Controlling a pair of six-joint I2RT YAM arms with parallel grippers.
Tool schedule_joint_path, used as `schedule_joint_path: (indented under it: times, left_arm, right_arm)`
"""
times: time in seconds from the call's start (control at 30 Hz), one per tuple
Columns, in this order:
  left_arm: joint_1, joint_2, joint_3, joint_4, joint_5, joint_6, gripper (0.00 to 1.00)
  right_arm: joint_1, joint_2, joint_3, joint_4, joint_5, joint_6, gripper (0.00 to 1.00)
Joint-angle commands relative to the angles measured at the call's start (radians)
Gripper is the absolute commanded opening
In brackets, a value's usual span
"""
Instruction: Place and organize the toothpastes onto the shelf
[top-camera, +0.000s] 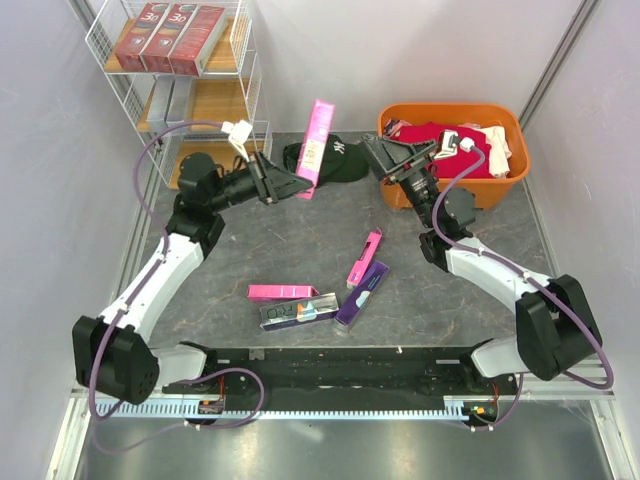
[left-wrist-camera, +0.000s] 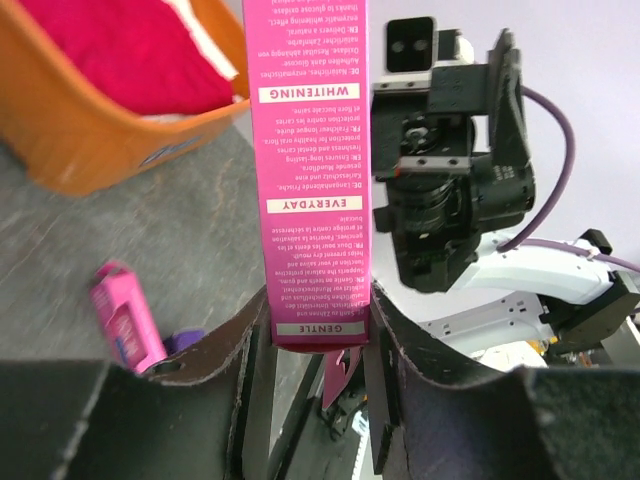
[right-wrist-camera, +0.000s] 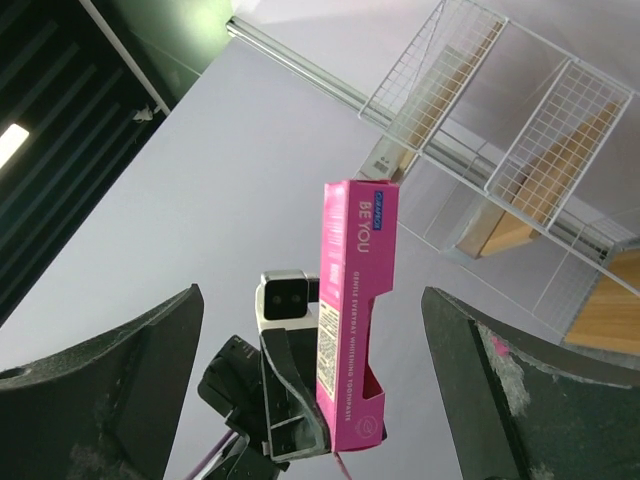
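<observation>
My left gripper (top-camera: 298, 186) is shut on the lower end of a hot pink toothpaste box (top-camera: 316, 148), holding it tilted above the table. The left wrist view shows the box (left-wrist-camera: 310, 170) pinched between the jaws of the left gripper (left-wrist-camera: 320, 335). My right gripper (top-camera: 388, 157) stands open just right of the box, apart from it; in its own view the box (right-wrist-camera: 355, 310) hangs between the wide jaws of the right gripper (right-wrist-camera: 310, 300). The shelf (top-camera: 180, 100) carries three dark red toothpastes (top-camera: 168, 38) on its top board and silver-grey ones (top-camera: 165, 100) below.
On the table lie a pink box (top-camera: 282, 292), a holographic one (top-camera: 298, 312), a purple one (top-camera: 362, 295) and another pink one (top-camera: 364, 257). An orange tub (top-camera: 455, 150) of cloths stands back right. A dark green cap (top-camera: 340, 160) lies behind the held box.
</observation>
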Motion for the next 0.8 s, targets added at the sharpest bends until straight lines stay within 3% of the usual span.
schedule_joint_path:
  times: [0.0, 0.3, 0.53, 0.77]
  left_arm:
    - [0.127, -0.098, -0.079, -0.043, 0.109, 0.044, 0.28]
    - [0.439, -0.176, -0.189, -0.09, 0.285, 0.024, 0.27]
    - [0.583, -0.168, -0.225, -0.09, 0.359, 0.001, 0.24]
    - [0.685, -0.107, -0.251, 0.05, 0.405, -0.118, 0.22]
  right_arm:
    - [-0.006, 0.021, 0.027, 0.043, -0.039, 0.014, 0.98]
    - [-0.015, 0.057, 0.041, 0.009, -0.091, 0.009, 0.98]
    - [-0.022, 0.054, 0.061, -0.061, -0.122, -0.02, 0.98]
    - [-0.025, 0.042, 0.07, -0.121, -0.125, -0.066, 0.98]
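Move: The left hand holds the pink toothpaste box by its near end; the shelf's empty bottom board lies about 26 cm to this hand's left, 23 cm ahead and 30 cm below. The two silver boxes on the middle board sit some 32 cm left and 25 cm ahead, roughly level in height. The green cap is about 26 cm ahead, 7 cm right and 31 cm down. From the empty right hand, that bottom board is some 41 cm left, 18 cm ahead and 36 cm below. The left hand keeps its pinch on the pink box and sweeps about 18 cm left towards the front of the shelf, sinking some 7 cm on the way and slowing towards the end, while the wrist swings some 20 degrees counter-clockwise and tips down, so that the box's free end points forward at the boards. The right hand, empty and wide open, eases down about 4 cm with a slight drift forward and left. ##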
